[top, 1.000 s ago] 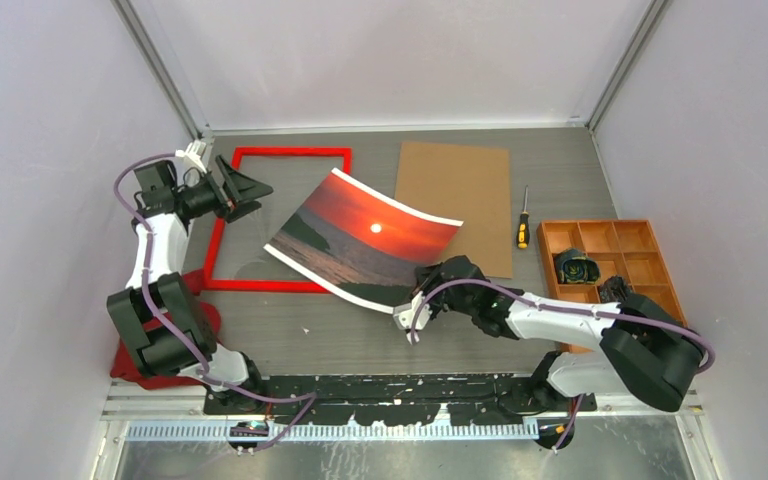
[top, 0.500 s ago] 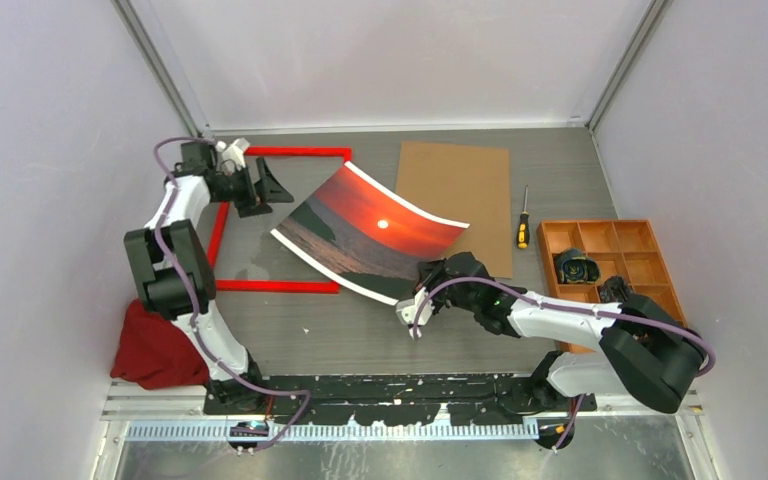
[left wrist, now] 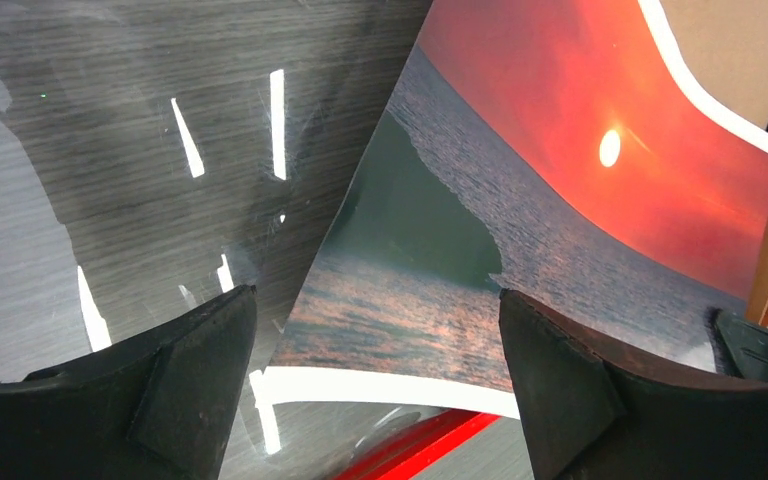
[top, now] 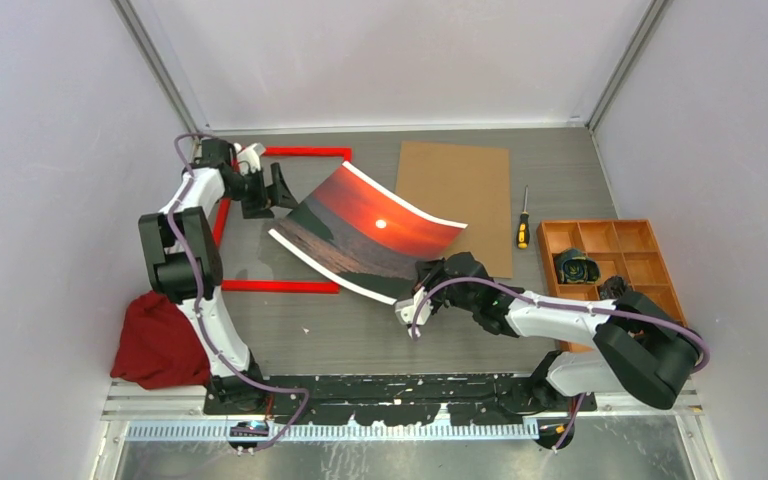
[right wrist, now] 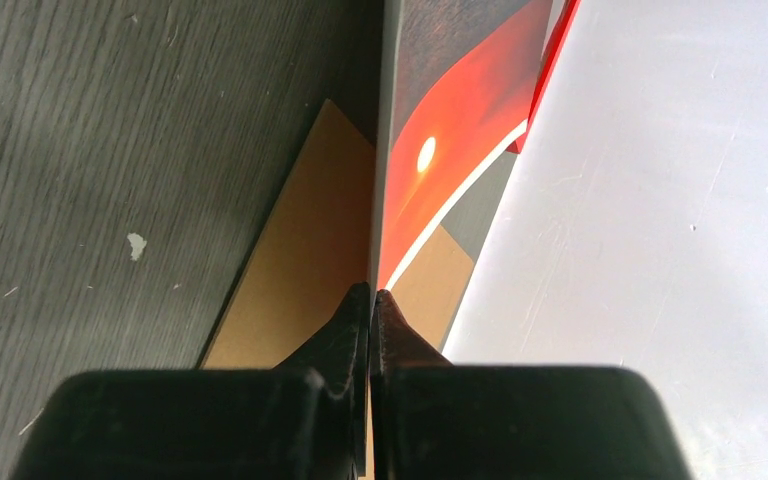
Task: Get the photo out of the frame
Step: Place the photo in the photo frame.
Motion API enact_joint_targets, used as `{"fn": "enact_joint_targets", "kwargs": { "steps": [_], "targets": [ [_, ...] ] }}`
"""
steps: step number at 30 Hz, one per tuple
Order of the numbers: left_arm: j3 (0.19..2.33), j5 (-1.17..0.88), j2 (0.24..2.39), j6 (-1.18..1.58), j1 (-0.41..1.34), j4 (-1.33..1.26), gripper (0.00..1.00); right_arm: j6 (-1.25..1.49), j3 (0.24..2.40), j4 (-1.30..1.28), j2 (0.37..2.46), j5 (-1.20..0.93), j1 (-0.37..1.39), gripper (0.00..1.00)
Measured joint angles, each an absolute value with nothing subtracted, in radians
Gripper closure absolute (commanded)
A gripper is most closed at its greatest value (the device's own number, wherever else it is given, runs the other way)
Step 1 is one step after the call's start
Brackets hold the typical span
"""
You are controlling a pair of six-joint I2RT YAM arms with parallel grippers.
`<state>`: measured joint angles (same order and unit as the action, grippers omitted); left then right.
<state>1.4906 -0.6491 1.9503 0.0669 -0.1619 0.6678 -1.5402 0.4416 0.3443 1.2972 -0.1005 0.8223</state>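
Note:
The photo [top: 365,235], a red-orange sunset print with a white edge, is lifted off the table and curves upward. My right gripper [top: 422,275] is shut on its near right corner; in the right wrist view the fingertips [right wrist: 372,290] pinch the sheet's edge [right wrist: 430,170]. The red frame [top: 280,286] lies flat at the left, partly under the photo's left end. My left gripper [top: 282,190] hovers open over the frame at the photo's left corner. In the left wrist view the photo's white edge [left wrist: 520,200] spans the gap of that gripper [left wrist: 375,293] without touching either finger, with a frame rail [left wrist: 430,445] below.
A brown backing board [top: 455,200] lies flat behind the photo. A screwdriver [top: 523,230] sits to its right, then an orange compartment tray [top: 610,265] with small parts. A dark red cloth [top: 160,340] lies at the near left. A glossy clear sheet [left wrist: 210,200] covers the table inside the frame.
My left arm has come down over the frame at the photo's left corner. The photo's left end has risen slightly. The right gripper keeps its hold.

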Motion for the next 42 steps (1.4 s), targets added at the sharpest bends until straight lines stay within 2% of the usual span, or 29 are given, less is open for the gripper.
{"fn": "enact_joint_targets", "kwargs": {
  "steps": [9,13,16,22,24,29,32,33,34,42],
  "targets": [
    [1.534,-0.627,2.029,0.047,-0.136,0.695,0.14,-1.539,0.427,0.358,1.298,-0.107,0.822,0.99],
    [1.534,-0.625,2.041,0.046,-0.130,0.702,0.20,-1.539,0.425,0.360,1.298,-0.108,0.822,0.98],
    [1.537,-0.628,2.044,0.047,-0.124,0.707,0.29,-1.539,0.424,0.361,1.298,-0.111,0.822,0.98],
    [1.546,-0.669,2.075,0.056,-0.122,0.717,0.62,-1.539,0.421,0.369,1.299,-0.111,0.822,0.92],
    [1.546,-0.680,2.080,0.069,-0.122,0.717,0.73,-1.539,0.421,0.371,1.298,-0.111,0.822,0.86],
    [1.538,-0.698,2.079,0.097,-0.122,0.705,0.87,-1.532,0.421,0.374,1.298,-0.109,0.822,0.63],
    [1.505,-0.699,2.067,0.120,-0.121,0.690,0.99,-1.512,0.421,0.373,1.298,-0.102,0.822,0.25],
    [1.493,-0.699,2.061,0.127,-0.121,0.688,1.00,-1.502,0.421,0.370,1.298,-0.095,0.820,0.11],
    [1.473,-0.698,2.049,0.135,-0.121,0.680,1.00,-1.491,0.421,0.363,1.296,-0.087,0.818,0.03],
    [1.303,-0.732,1.900,0.261,-0.152,0.570,1.00,-1.286,0.479,0.274,1.260,-0.007,0.764,0.00]
  ]
}}
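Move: The photo's left edge lies between the left hand's open fingers, about 2 cm back, 2 cm to the right and 4 cm below the hand point. The red frame's middle is some 2 cm back, 2 cm left and 9 cm below. The right hand already pinches the photo's right edge; from it the left edge is roughly 28 cm left, 10 cm ahead and 3 cm lower, and the cardboard's middle about 13 cm ahead, 7 cm right and 9 cm below. Down and to the right by about 4 cm, the left hand brings its open fingers around the photo's left edge near the close corner and shuts them on it, then draws back a few centimetres and starts to rise. The right hand holds the other end still until that grip closes, then opens wide, lets go and backs off right and forward about 4 cm, turning some 15 degrees clockwise. ##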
